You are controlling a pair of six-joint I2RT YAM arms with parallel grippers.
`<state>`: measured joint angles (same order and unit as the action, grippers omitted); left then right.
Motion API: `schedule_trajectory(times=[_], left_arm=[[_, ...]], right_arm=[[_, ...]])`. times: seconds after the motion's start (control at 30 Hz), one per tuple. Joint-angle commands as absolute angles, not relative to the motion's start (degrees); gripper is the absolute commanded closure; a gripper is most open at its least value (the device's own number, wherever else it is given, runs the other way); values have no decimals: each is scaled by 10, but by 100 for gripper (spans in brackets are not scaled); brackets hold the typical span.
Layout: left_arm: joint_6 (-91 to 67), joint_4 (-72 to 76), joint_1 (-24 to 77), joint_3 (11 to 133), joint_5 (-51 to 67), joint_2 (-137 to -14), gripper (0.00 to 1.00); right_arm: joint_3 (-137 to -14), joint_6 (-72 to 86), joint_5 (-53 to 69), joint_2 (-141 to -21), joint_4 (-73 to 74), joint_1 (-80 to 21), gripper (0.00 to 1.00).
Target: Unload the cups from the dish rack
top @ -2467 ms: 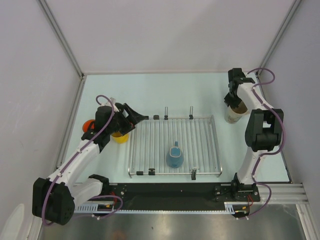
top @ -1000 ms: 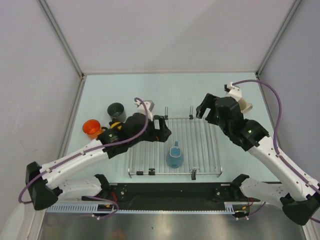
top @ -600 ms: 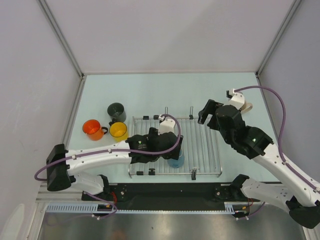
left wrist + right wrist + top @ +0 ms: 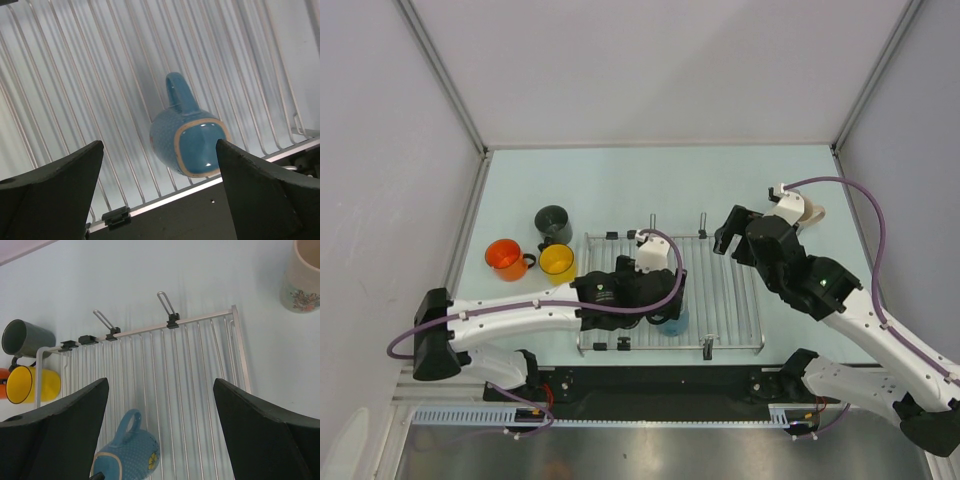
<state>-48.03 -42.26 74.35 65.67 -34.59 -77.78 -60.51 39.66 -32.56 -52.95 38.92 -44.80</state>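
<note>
A blue cup (image 4: pixel 192 135) lies on its side near the front edge of the dish rack (image 4: pixel 724 290), handle pointing to the back. My left gripper (image 4: pixel 160 145) hangs open just above it, one finger on each side, not touching; from above, the left gripper (image 4: pixel 669 300) hides most of the blue cup (image 4: pixel 673 321). My right gripper (image 4: pixel 729 229) is open and empty over the rack's back right corner, and it sees the blue cup (image 4: pixel 127 450) below. Orange (image 4: pixel 504 257), yellow (image 4: pixel 558 261) and dark grey-green (image 4: pixel 553 221) cups stand on the table left of the rack.
A cream cup (image 4: pixel 305 275) stands on the table beyond the rack's right back corner, partly behind my right arm in the top view. Two upright wire posts (image 4: pixel 167 307) rise from the rack's back edge. The black base rail (image 4: pixel 660 382) runs along the near edge.
My left arm swung from the rack's back left corner to right above the blue cup and stayed open. The right gripper opened and moved up to hang over the rack's back right corner.
</note>
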Motion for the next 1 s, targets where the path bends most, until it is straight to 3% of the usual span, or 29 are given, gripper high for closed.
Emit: schedule_trajectory(times=[0.0, 0.97], left_arm=[[-483, -425, 758, 700, -360, -771, 0], [-489, -365, 765, 691, -275, -909, 0]], right_arm=[[-608, 411, -340, -523, 379, -452, 9], [-580, 421, -342, -512, 379, -454, 10]])
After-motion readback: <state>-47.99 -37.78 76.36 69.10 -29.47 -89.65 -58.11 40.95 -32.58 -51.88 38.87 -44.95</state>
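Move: The blue cup lies on the rack about 4 cm to the right of the left hand, roughly level with it fore and aft, and some 12 cm below. From that hand, the yellow cup stands about 21 cm left and 11 cm ahead, and the dark grey cup 23 cm left and 19 cm ahead. From the right hand, the blue cup is some 15 cm left, 11 cm back and 21 cm down. Left hand, still wide open, slides 5 cm right and, after a slight rise, sinks towards the blue cup. ##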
